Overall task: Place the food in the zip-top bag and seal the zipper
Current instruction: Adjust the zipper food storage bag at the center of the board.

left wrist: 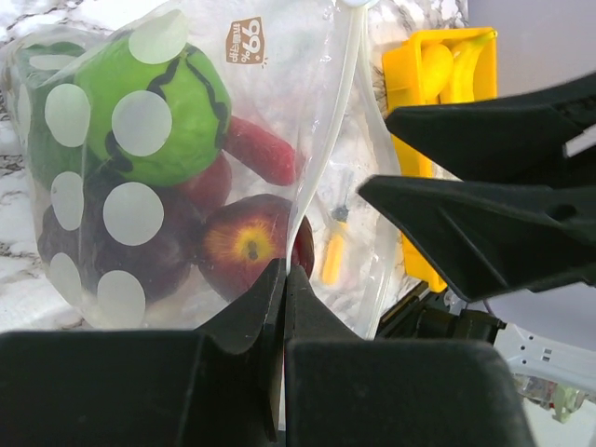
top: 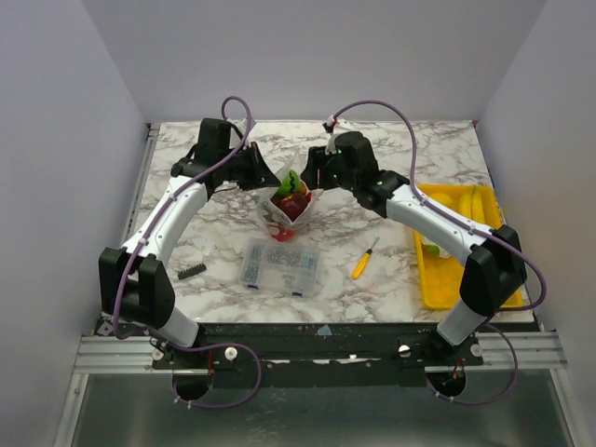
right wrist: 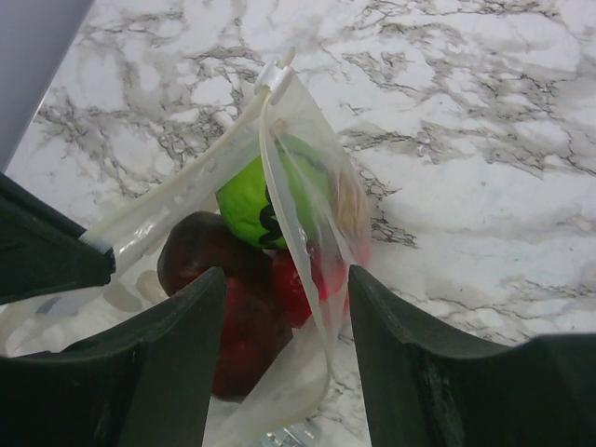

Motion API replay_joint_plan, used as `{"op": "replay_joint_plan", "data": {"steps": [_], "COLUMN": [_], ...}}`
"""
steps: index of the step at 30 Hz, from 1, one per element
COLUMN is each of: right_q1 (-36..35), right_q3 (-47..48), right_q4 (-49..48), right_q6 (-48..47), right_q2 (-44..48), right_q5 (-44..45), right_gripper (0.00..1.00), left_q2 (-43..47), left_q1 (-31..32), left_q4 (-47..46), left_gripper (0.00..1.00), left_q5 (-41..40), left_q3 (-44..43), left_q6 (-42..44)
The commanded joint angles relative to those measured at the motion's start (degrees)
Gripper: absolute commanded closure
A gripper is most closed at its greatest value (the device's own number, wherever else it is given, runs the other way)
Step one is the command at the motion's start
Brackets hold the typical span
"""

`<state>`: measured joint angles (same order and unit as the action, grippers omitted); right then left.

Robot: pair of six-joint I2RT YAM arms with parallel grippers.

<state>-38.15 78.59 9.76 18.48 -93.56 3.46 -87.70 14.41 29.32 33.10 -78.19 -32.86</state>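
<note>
The zip-top bag stands mid-table between both grippers, mouth up. Through its dotted plastic I see the food: a green toy, a red apple and dark red pieces. My left gripper is shut on the bag's edge at its left end. My right gripper is open, its jaws straddling the zipper at the bag's right end, with a gap on each side. The green toy and red pieces show just below the strip.
A yellow tray holding yellow food sits at the right edge. A yellow-handled screwdriver lies beside it. A clear compartment box of small parts lies in front of the bag. A small black piece lies to the left.
</note>
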Motion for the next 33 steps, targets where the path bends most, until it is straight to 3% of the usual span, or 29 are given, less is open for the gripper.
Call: {"op": "replay_joint_plan", "data": {"steps": [1,4,7,8,11,16,21,24,33], "right_q1": [0.0,0.0,0.1,0.0,0.0,0.0,-0.1,0.0,-0.6], "right_q3": [3.9,4.9,7.0,8.0,9.8,1.6,-3.7,-10.6,-20.4], "right_q4": [-0.6,-0.9,0.4,1.8,4.7,-4.0,-1.5,-5.9,-13.9], "right_q6": [-1.4,-1.0,1.1,2.8,13.4,29.1,45.1,54.7,68.5], "right_q2": [-4.1,-5.3,-6.3,-6.5,-4.9,3.1,7.6,10.9,12.4], "right_q5": [-1.7,0.9,0.8,1.4,3.0,5.5,16.2,18.5,21.3], "right_gripper": [0.46,0.67,0.98,1.0,1.0,1.0,1.0,1.0,1.0], "left_q2": [-0.7,-1.3,-1.7,-2.0,-4.1,-7.6,-13.4,-15.3,-19.6], "left_q1": [1.5,1.9,2.6,3.0,4.0,5.9,7.4,7.8,10.8], "left_q4": [-1.6,-1.5,-1.6,-1.1,2.5,1.1,5.6,6.2,11.7], "left_gripper": [1.0,1.0,1.0,1.0,1.0,1.0,1.0,1.0,1.0], "left_q5": [0.1,-0.3,-0.9,-1.3,-2.5,0.0,2.4,5.0,7.4], "left_q3": [0.1,-0.2,-0.9,-1.6,-6.5,-12.5,-22.1,-24.1,-29.9], "left_q6": [2.5,3.0,3.1,2.8,1.8,-2.2,1.6,4.6,13.6]}}
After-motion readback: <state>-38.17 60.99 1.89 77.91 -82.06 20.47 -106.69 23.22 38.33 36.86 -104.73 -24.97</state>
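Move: The zipper bag's free right-hand rim stands between the right gripper's open fingers, about 2 cm ahead, 1 cm left and 2 cm below. From the right hand, the white zipper slider is some 6 cm ahead and 4 cm left, and the green ball about 4 cm ahead, 6 cm left and 7 cm down. The left gripper already pinches the opposite rim; the board's centre lies roughly 11 cm to its right, 3 cm ahead and 15 cm below. Dip the right gripper forward and down about 2 cm over the bag's free rim and shut the fingers to pinch it; then lift and draw right, lowering again at the end while the wrist rolls left side up and turns clockwise. Keep the left pinch and carry its rim some 8 cm right and a little forward, up and partly down again, turning slightly clockwise. ##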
